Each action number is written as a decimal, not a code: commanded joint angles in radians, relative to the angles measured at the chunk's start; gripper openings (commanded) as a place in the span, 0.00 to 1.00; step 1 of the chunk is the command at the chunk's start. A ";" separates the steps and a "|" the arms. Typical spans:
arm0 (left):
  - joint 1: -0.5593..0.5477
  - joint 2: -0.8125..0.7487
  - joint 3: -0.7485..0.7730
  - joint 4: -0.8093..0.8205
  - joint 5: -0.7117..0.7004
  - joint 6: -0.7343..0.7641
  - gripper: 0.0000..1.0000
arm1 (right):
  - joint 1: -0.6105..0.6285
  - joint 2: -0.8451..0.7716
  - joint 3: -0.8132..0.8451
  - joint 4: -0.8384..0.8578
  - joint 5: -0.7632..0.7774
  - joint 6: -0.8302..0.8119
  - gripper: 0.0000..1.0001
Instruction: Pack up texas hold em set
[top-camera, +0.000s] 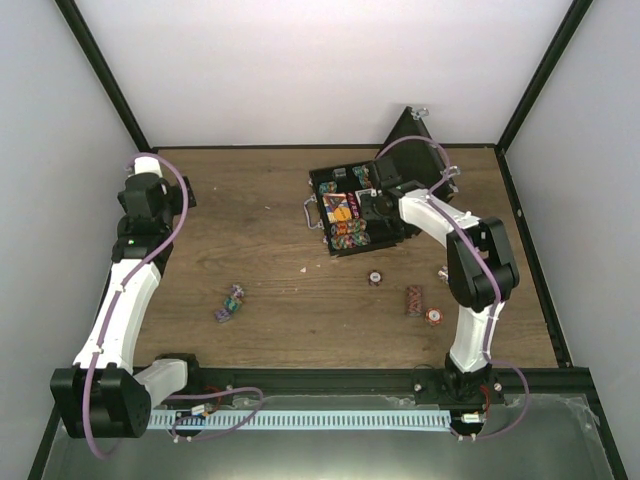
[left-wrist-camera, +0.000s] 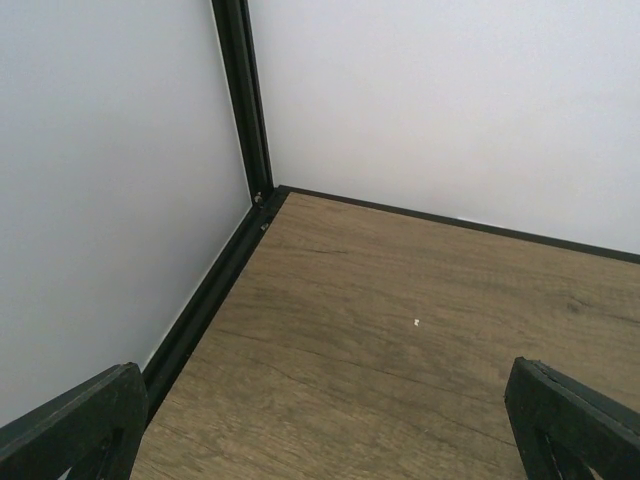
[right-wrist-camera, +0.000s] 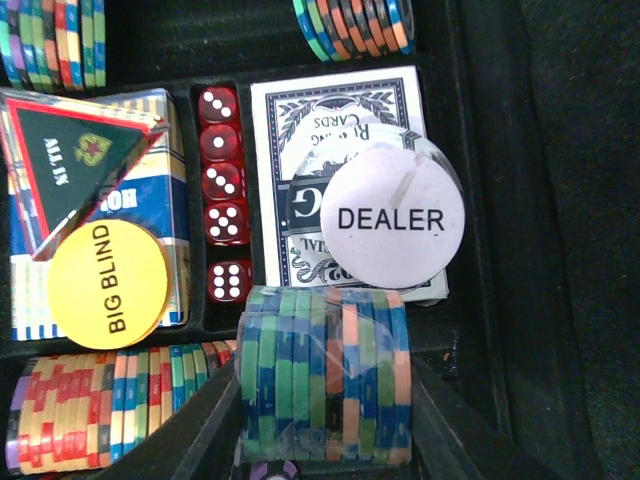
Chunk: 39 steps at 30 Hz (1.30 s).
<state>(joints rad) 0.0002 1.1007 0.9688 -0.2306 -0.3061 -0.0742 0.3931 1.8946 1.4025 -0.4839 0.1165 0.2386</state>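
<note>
The black briefcase (top-camera: 330, 190) lies open at the back of the table with its lid (top-camera: 412, 140) raised. My right gripper (top-camera: 366, 208) hangs over its tray. In the right wrist view that gripper (right-wrist-camera: 325, 410) is shut on a wrapped stack of green, blue and orange chips (right-wrist-camera: 325, 370) and holds it over the tray's near chip slot. In the tray are a white DEALER button (right-wrist-camera: 395, 218), a yellow BIG BLIND button (right-wrist-camera: 108, 284), red dice (right-wrist-camera: 222, 220), two card decks (right-wrist-camera: 330, 120) and a chip row (right-wrist-camera: 100, 400). My left gripper (top-camera: 150, 195) is open and empty by the back left corner (left-wrist-camera: 320, 435).
Loose on the table are a chip stack (top-camera: 232, 302) at left centre, a single chip (top-camera: 374, 279), a stack (top-camera: 414, 300) and another chip (top-camera: 434, 316) in front of the case. Black frame posts (left-wrist-camera: 240, 100) and white walls bound the table.
</note>
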 joint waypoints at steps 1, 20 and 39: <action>-0.001 0.001 -0.002 0.013 0.007 -0.004 1.00 | -0.007 0.036 0.019 0.016 0.004 -0.017 0.30; -0.002 -0.002 -0.001 0.011 0.001 -0.001 1.00 | -0.016 0.042 -0.031 -0.015 0.003 -0.017 0.30; -0.002 -0.001 0.000 0.010 -0.004 0.002 1.00 | -0.001 0.074 -0.025 0.011 -0.275 -0.065 0.30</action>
<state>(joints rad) 0.0002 1.1015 0.9684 -0.2298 -0.3061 -0.0742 0.3828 1.9533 1.3727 -0.4942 -0.0814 0.1905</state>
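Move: The right hand, holding the green-and-blue chip stack, is over the open case. The empty slot lies about 2 cm back, 1 cm left and 6 cm below. The chip row lies some 7 cm left and 2 cm back, the dice 5 cm ahead and 5 cm left, the dealer button 5 cm ahead and 2 cm right. From the idle left hand the slot is roughly 49 cm right, 5 cm ahead, 25 cm down. Right hand lowers its held chips about 4 cm towards the empty slot, edges back, then shifts 3 cm left. ##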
